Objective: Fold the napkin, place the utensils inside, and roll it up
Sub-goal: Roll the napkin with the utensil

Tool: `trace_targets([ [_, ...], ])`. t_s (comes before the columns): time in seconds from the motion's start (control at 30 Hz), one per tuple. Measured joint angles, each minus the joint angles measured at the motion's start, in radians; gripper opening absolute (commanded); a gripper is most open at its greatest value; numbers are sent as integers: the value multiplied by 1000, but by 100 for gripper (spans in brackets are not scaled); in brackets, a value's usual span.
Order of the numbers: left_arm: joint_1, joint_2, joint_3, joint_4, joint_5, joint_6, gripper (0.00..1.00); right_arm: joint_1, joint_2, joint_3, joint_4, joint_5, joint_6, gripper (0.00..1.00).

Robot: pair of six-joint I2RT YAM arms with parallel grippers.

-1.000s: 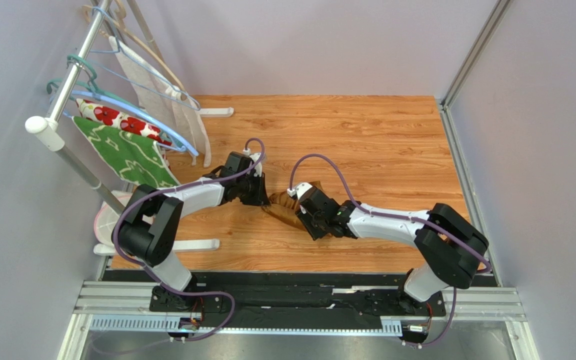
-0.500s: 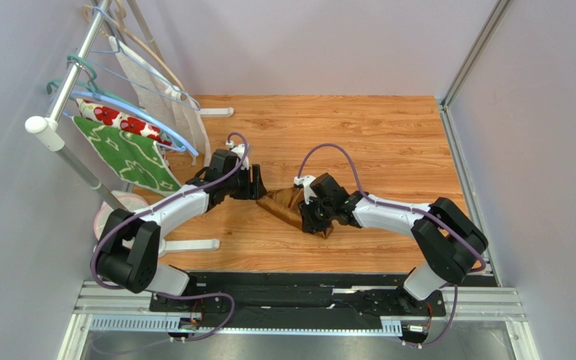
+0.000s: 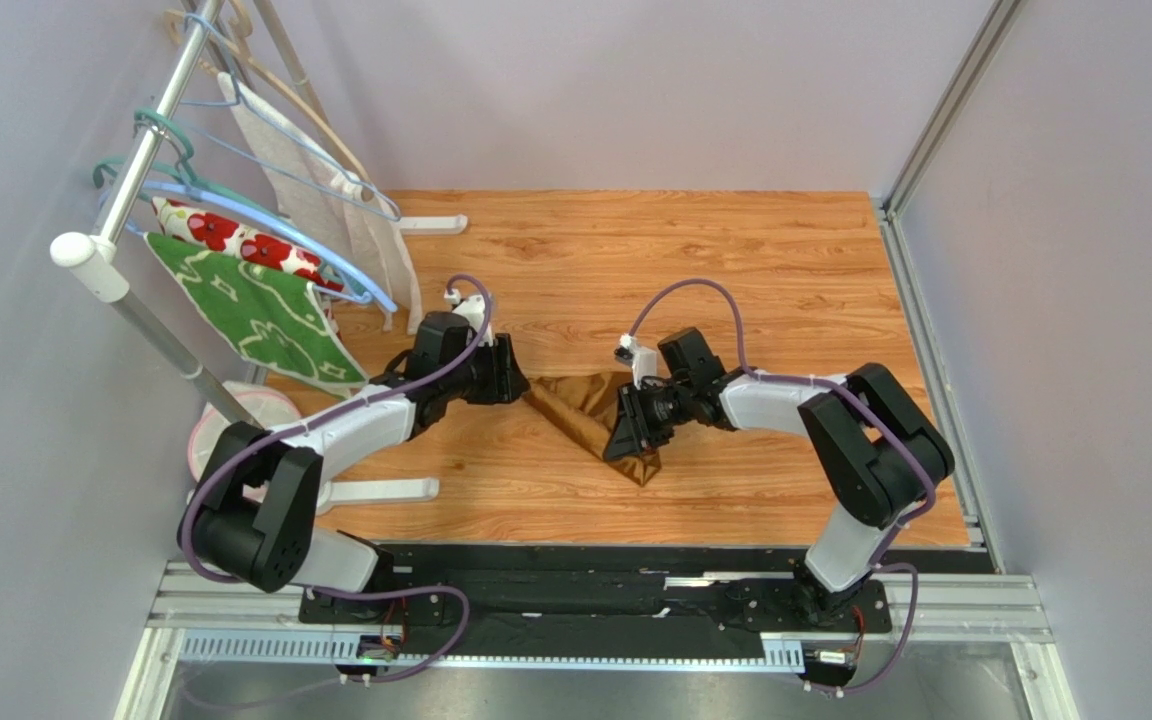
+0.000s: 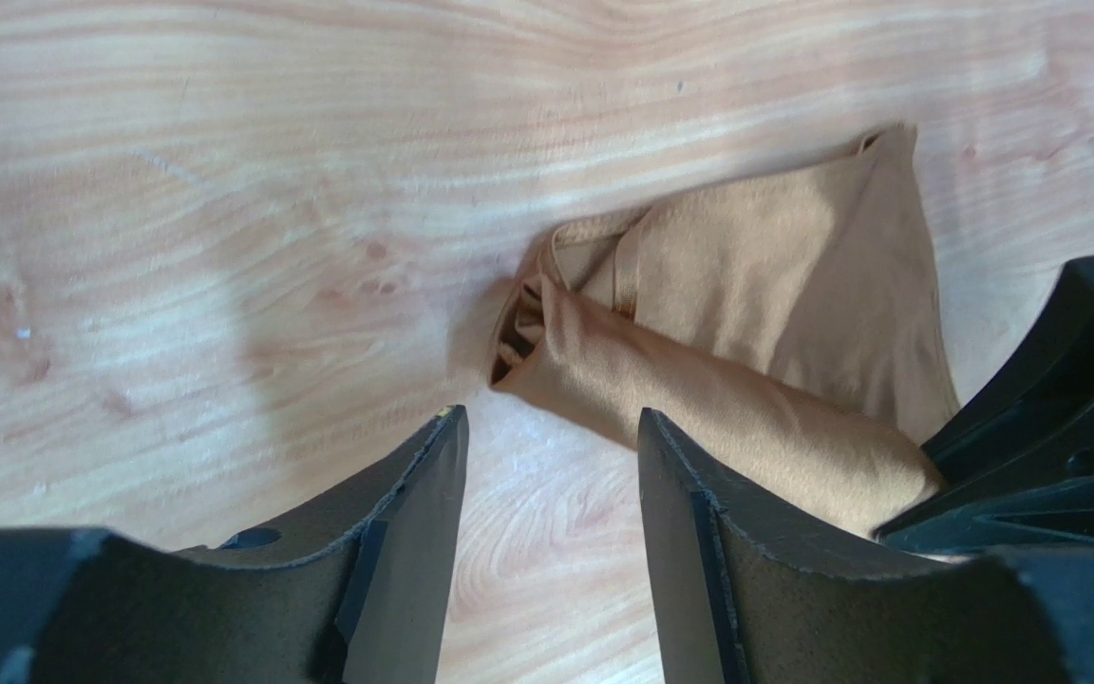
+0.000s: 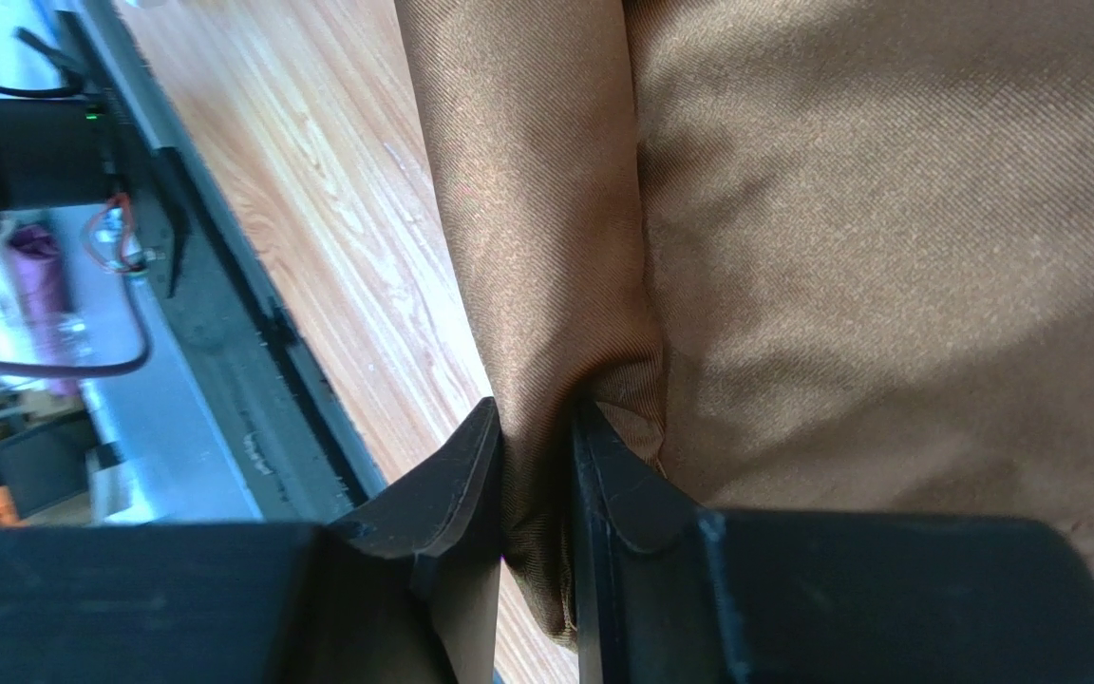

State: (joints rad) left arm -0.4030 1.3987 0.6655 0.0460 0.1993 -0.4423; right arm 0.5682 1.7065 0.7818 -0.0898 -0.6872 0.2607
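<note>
The golden-brown napkin (image 3: 585, 408) lies folded and partly rolled on the wooden table between the two arms. In the left wrist view the napkin (image 4: 781, 314) shows a rolled tube along its near edge with an open end facing my left gripper (image 4: 550, 435). The left gripper (image 3: 519, 378) is open and empty, just short of that end. My right gripper (image 3: 633, 438) is shut on the roll's other end; in the right wrist view the fingers pinch a thick fold of the napkin (image 5: 853, 214) at the gripper (image 5: 536, 428). No utensils are in view.
A clothes rack (image 3: 117, 225) stands at the left with a green leaf-patterned cloth (image 3: 252, 308), a white cloth with red flowers (image 3: 229, 236) and hangers. The rack's white feet (image 3: 372, 491) lie near the left arm. A wall rail (image 3: 913, 285) bounds the table at the right.
The left gripper has drawn back left off the napkin. The right gripper has turned nearly in place, holding the roll's end; the napkin now lies flatter and more spread.
</note>
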Motion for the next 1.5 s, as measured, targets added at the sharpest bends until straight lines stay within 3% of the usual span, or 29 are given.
trace_targets([
  [0.37, 0, 131, -1, 182, 17, -32, 44, -49, 69, 9, 27, -130, 55, 8],
  [0.57, 1, 211, 1, 255, 71, -65, 33, -50, 75, 10, 26, -141, 63, 9],
  [0.6, 1, 216, 1, 269, 79, -71, 27, -50, 76, 10, 24, -142, 64, 9],
  [0.67, 3, 226, 1, 299, 100, -84, 20, -50, 79, 13, 21, -143, 65, 14],
  [0.73, 4, 236, 1, 324, 120, -94, 3, -50, 79, 18, 13, -143, 65, 25],
  [0.83, 5, 255, 2, 351, 148, -105, 0, -50, 79, 26, -8, -127, 65, 39],
  [0.9, 5, 267, 3, 355, 162, -105, 0, -50, 74, 35, -40, -122, 67, 43],
  [1.03, 5, 275, 26, 324, 178, -97, 0, -44, 35, 61, -138, -60, 60, 49],
  [1.3, 5, 291, 84, 229, 192, -60, 0, 19, -94, 182, -372, 204, 5, 56],
  [1.5, 5, 301, 85, 200, 196, -53, 0, 217, -200, 246, -383, 484, -58, 56],
])
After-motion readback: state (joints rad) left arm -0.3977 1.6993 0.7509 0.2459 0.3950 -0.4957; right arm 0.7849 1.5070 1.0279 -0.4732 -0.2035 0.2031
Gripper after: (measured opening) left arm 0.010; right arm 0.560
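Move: The left end of the napkin roll lies roughly 2 cm ahead, 3 cm to the right and 4 cm below the open left gripper; the napkin's unrolled flap spreads about 10 cm to that gripper's right, level with it fore and aft. The right gripper already pinches the roll's near part between its fingers. From this right hand, the roll's left end is some 8 cm ahead and 12 cm left, and the flap's middle about 6 cm ahead and 3 cm left. Bring the left gripper forward a little, then right and down, about 4 cm rightward in all, onto the left end of the napkin roll, and shut its fingers there to pinch the cloth. Meanwhile keep the right pinch on the roll and turn that wrist some 10 degrees, then open, draw back slightly to the right and lift about 7 cm clear. ##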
